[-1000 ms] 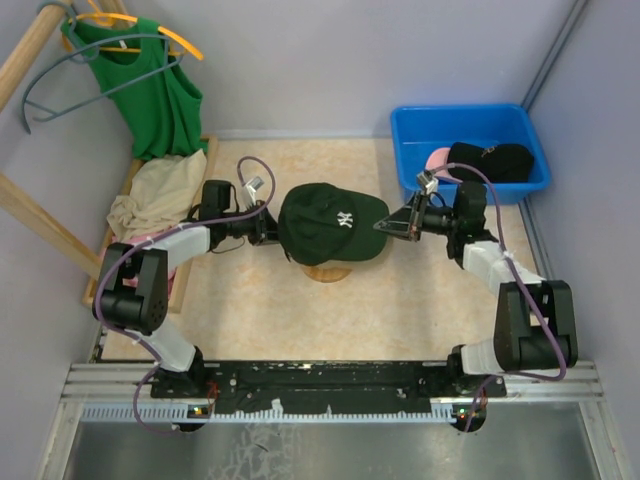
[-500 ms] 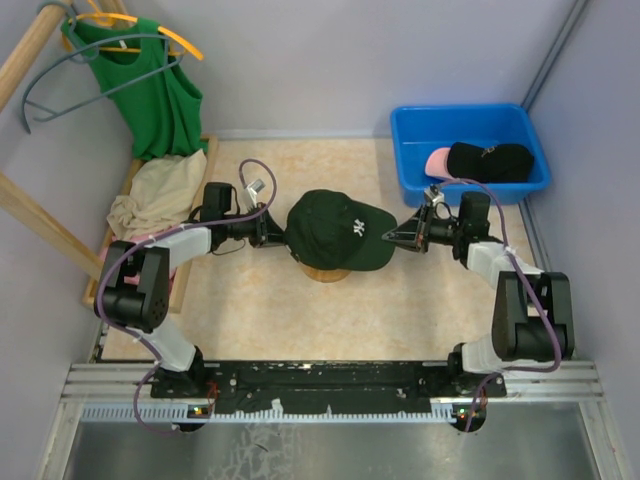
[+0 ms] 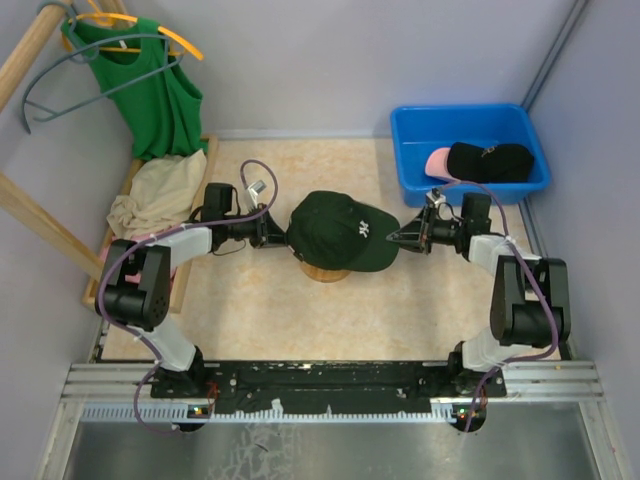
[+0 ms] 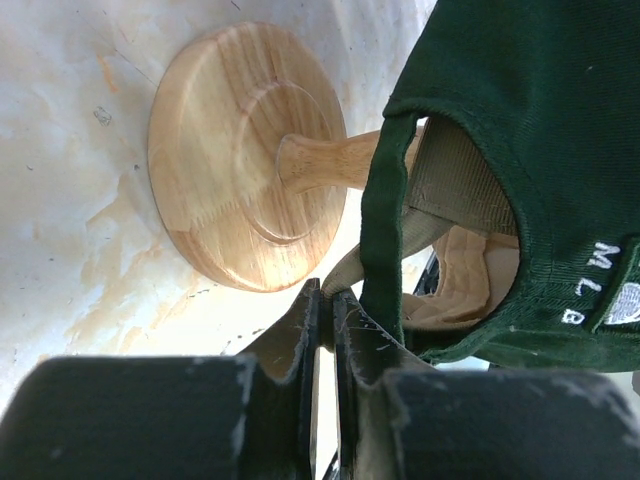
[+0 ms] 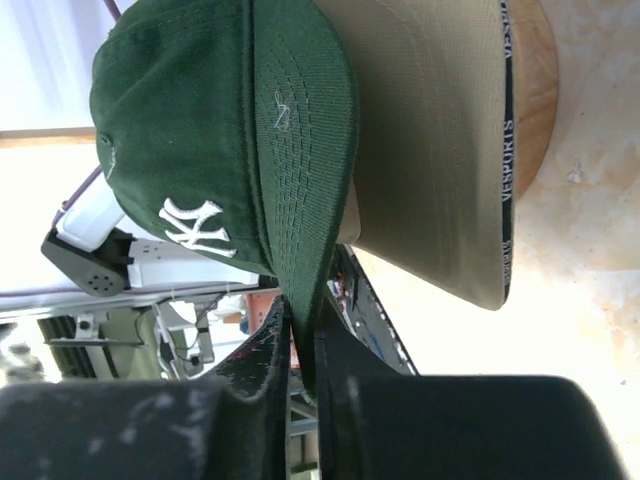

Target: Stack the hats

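Note:
The dark green cap (image 3: 338, 230) sits over the tan cap on a wooden stand (image 3: 325, 272) at the table's middle. My left gripper (image 3: 272, 232) is at the caps' back. In the left wrist view it (image 4: 327, 300) is shut on a tan strap end (image 4: 348, 272), with the green cap's (image 4: 520, 90) rear band just beside one finger. My right gripper (image 3: 397, 238) is shut on the green brim's edge; in the right wrist view it (image 5: 305, 335) pinches the green cap (image 5: 180, 110), with the tan cap's brim (image 5: 430, 130) alongside. The pink cap (image 3: 438, 160) and black cap (image 3: 490, 158) lie in a blue bin.
The blue bin (image 3: 465, 112) stands at the back right. A green sleeveless top (image 3: 150, 90) hangs on a wooden rack at the back left, with cream and pink cloths (image 3: 155, 195) piled on its tray. Walls close in on both sides.
The green cap has come down and level onto the stand over the tan cap. My right gripper moved right and slightly lower with the brim. The left gripper barely moved.

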`<state>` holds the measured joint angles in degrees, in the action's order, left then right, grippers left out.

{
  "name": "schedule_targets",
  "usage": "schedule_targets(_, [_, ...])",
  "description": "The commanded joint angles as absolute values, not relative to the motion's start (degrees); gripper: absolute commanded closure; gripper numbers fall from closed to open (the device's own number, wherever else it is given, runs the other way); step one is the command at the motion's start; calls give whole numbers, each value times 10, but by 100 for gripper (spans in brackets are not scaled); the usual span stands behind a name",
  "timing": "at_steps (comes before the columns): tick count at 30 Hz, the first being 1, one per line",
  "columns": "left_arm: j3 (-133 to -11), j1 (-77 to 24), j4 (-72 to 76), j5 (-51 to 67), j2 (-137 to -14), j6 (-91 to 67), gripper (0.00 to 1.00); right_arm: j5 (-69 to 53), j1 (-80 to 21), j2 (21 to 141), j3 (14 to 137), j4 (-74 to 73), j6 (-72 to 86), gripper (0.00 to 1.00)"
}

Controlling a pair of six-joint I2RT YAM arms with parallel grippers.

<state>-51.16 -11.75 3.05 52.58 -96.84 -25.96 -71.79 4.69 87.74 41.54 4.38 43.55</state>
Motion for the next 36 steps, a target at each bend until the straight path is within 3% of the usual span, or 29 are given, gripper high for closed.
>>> schedule_targets(1, [-488,-108,-3,489,-990,-225,90,-620,69,902,428,-11,390,86])
schedule_targets(3, [-487,-108,-2,491,-991,-226,90,-617,68,906,427,-5,390,85])
schedule_targets(6, [-488,-108,-1,491,-991,-226,90,-613,68,913,429,1,394,74])
schedule_targets(16, [-490,-108,-3,491,-991,-227,90,-589,69,916,446,10,394,63])
schedule_targets(25, [-489,-105,1,487,-975,-236,89,-541,69,868,503,-77,349,51])
schedule_targets(28, [-490,-99,2,486,-966,-248,83,-523,69,855,528,-106,335,49])
schedule_targets(31, [-488,-94,7,487,-953,-258,69,-513,68,849,552,-134,325,48])
schedule_targets(36, [-475,-77,11,478,-927,-269,60,-481,69,840,584,-179,298,47])
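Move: The held green hat covers the tan hat on the wooden stand; the tan hat's middle lies about 10 cm to the left hand's right, level ahead and some 5 cm above it. From the right hand, on the green brim's tip, the tan hat is around 14 cm left, 2 cm farther out and 2 cm higher. The stand's round base is 10 cm right of and 10 cm below the left hand. The blue bin lies roughly 27 cm ahead, 19 cm right of and 11 cm below the right hand. The green brim comes free as the right fingers open; that hand first sinks about 4 cm while edging forward, then climbs back up, ending some 6 cm forward and 4 cm right, its fingertips tipping down and swinging forward. The left hand keeps its pinch at the back straps, easing down 1 cm, then opens and starts to slip left, away from the hats. ##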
